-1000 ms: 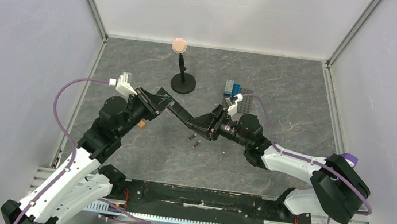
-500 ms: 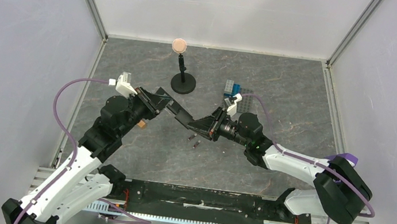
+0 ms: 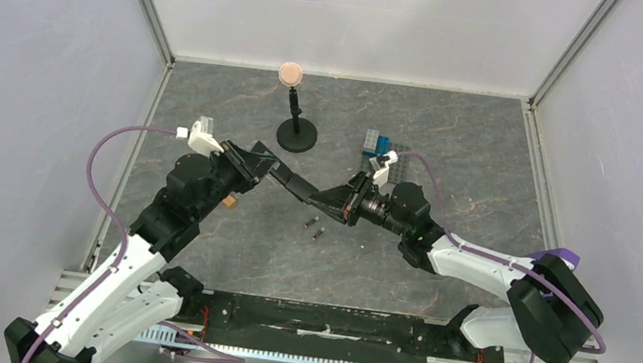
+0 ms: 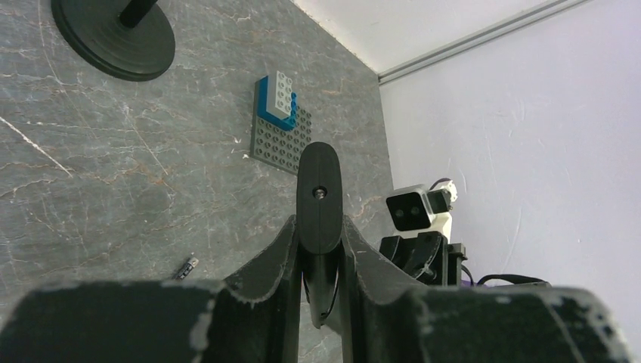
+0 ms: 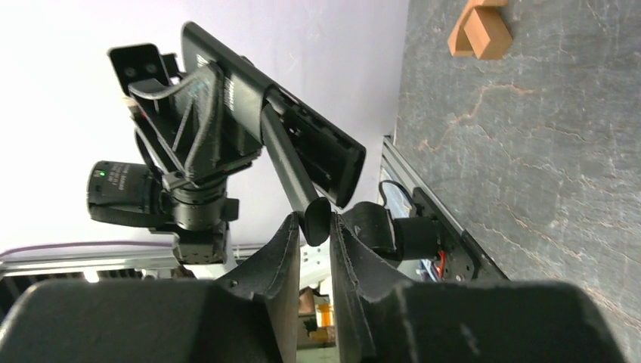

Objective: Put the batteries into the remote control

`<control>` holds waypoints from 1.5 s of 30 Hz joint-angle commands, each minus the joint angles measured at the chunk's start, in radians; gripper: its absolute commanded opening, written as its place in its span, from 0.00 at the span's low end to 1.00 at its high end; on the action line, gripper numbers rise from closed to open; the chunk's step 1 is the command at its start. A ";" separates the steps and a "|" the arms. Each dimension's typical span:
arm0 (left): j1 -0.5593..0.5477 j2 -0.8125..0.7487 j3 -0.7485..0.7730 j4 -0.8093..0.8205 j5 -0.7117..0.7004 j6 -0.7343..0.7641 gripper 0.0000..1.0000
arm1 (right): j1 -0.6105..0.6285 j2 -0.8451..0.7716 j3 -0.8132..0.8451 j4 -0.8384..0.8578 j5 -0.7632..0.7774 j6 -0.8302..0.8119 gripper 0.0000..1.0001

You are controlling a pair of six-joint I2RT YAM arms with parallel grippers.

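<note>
The remote control [image 3: 294, 184] is a long black bar held above the table, and my left gripper [image 3: 256, 165] is shut on its left part. In the left wrist view the remote control [image 4: 318, 189] stands end-on between the fingers of my left gripper [image 4: 318, 227]. A thin black cover strip [image 5: 286, 168] angles off the remote control [image 5: 302, 132], its rounded end pinched in my right gripper [image 5: 314, 221], which also shows from above [image 3: 334, 202]. Two batteries [image 3: 312, 228] lie on the table below the remote. One battery [image 4: 189, 266] shows in the left wrist view.
A black stand [image 3: 296, 131] with a round tan top is behind the remote. A grey studded baseplate [image 3: 399, 152] with blue bricks sits behind the right gripper. A small brown block [image 3: 228, 200] lies by the left arm. White walls close in the table.
My right gripper's jaws have narrowed onto the end of the cover strip. It has shifted slightly to the right, while my left gripper and the remote have hardly moved.
</note>
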 commanded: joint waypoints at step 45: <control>-0.002 0.013 -0.065 0.229 0.637 0.587 0.02 | -0.164 -0.051 -0.184 -0.531 0.247 -0.423 0.55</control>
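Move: The right fingers already grip the battery cover; the bare table spot it is taken to lies about 12 cm right, 1 cm ahead and 21 cm below. The two batteries lie nearly under that hand, one 2 cm ahead and 4 cm left, the other 1 cm back and 1 cm left; the remote's middle is 7 cm ahead, 9 cm left, slightly higher. From the left hand, which holds the remote, that spot is some 26 cm right, 7 cm back, 25 cm down. Right hand draws the cover off, some 19 cm down and rightward, then opens; left swings the remote clockwise. ##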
